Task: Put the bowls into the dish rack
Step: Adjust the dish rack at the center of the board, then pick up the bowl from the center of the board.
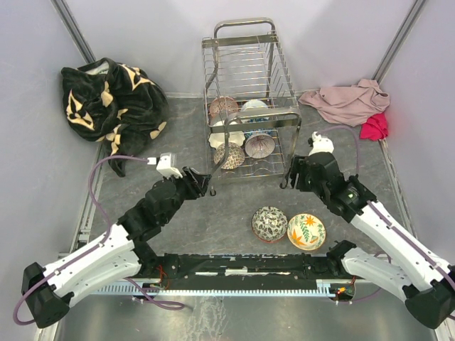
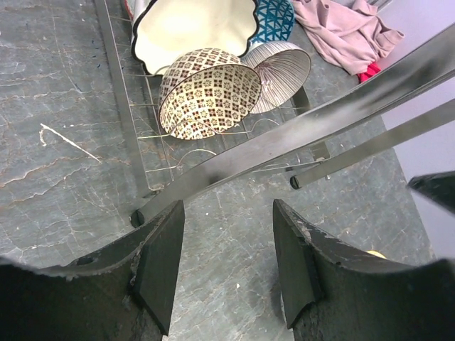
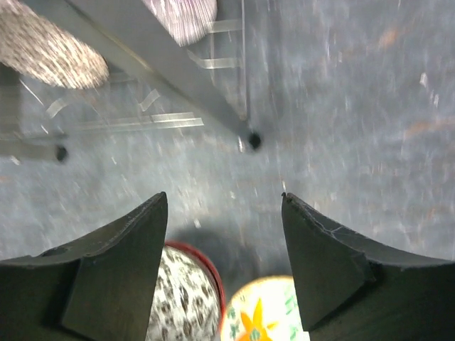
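Note:
The chrome wire dish rack (image 1: 239, 40) stands at the back centre with several bowls leaning in its lower tier. Two bowls sit on the table in front of it: a speckled one upside down (image 1: 269, 223) and a yellow floral one (image 1: 306, 231). My left gripper (image 1: 201, 183) is open and empty at the rack's front left foot; its wrist view shows the gripper (image 2: 227, 213) just short of the rack's bar (image 2: 284, 142) and a patterned bowl (image 2: 210, 92). My right gripper (image 1: 290, 177) is open and empty by the rack's front right foot. Its wrist view shows that gripper (image 3: 224, 202) above the speckled bowl (image 3: 188, 298) and the floral bowl (image 3: 259, 312).
A black and tan blanket (image 1: 110, 103) lies heaped at the back left. A pink cloth (image 1: 348, 99) and a red cloth (image 1: 375, 126) lie at the back right. Pale walls close in the table on three sides.

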Controlling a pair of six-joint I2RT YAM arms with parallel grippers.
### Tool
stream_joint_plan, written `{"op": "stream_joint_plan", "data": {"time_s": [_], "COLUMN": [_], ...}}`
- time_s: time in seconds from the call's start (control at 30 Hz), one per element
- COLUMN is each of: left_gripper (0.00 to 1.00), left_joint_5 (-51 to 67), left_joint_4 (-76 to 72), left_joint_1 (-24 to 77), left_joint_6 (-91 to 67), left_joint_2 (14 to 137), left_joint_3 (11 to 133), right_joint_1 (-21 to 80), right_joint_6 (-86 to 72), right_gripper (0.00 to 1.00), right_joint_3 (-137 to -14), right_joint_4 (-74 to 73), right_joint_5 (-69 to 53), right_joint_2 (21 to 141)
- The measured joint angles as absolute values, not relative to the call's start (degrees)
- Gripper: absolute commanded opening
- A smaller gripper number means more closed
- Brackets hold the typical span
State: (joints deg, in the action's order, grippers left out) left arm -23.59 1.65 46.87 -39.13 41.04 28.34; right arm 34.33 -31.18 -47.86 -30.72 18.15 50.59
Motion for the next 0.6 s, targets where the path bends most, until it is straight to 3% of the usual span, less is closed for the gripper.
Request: {"op": "stream_joint_plan", "data": {"time_s": [0.17, 0.6], "left_gripper": [0.6, 0.62], "left_joint_5": [-22.1, -20.4], "left_joint_4": [3.3, 5.9], "left_joint_1": [46.8, 46.8], "left_joint_6": [-39.1, -39.1], "left_joint_2": [38.4, 29.0], "left_joint_3": [28.3, 28.3], "right_joint_1": [34.3, 31.2], "right_joint_6": [-34.9, -44.6], "right_gripper": [0.79, 0.75], "right_joint_3": [-46.0, -36.5], "right_joint_4": [-39.6, -48.0], "right_joint_5": [15.2, 13.3], "right_joint_2": [53.8, 54.0]}}
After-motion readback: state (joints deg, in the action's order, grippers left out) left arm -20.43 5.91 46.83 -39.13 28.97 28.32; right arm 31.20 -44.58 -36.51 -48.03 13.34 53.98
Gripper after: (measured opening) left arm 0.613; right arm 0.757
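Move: The bowl with the orange flower lies about 13 cm back from the right hand, 5 cm to its right and some 17 cm below. The black-and-white bowl stands about 10 cm to the left of that bowl and 2 cm farther out; the dish rack's near right foot is about 2 cm ahead of the right hand, level sideways, some 19 cm below. From the left hand the flower bowl lies about 30 cm to the right and 12 cm back. Down and back, and somewhat to the right, the right hand swings quickly away from the dish rack towards the flower bowl, sinking about 13 cm while its open fingers tip some 30 degrees more steeply downward, with nothing in them. The left hand, also open and empty, rises about 4 cm and draws back a little from the rack's near left leg. ##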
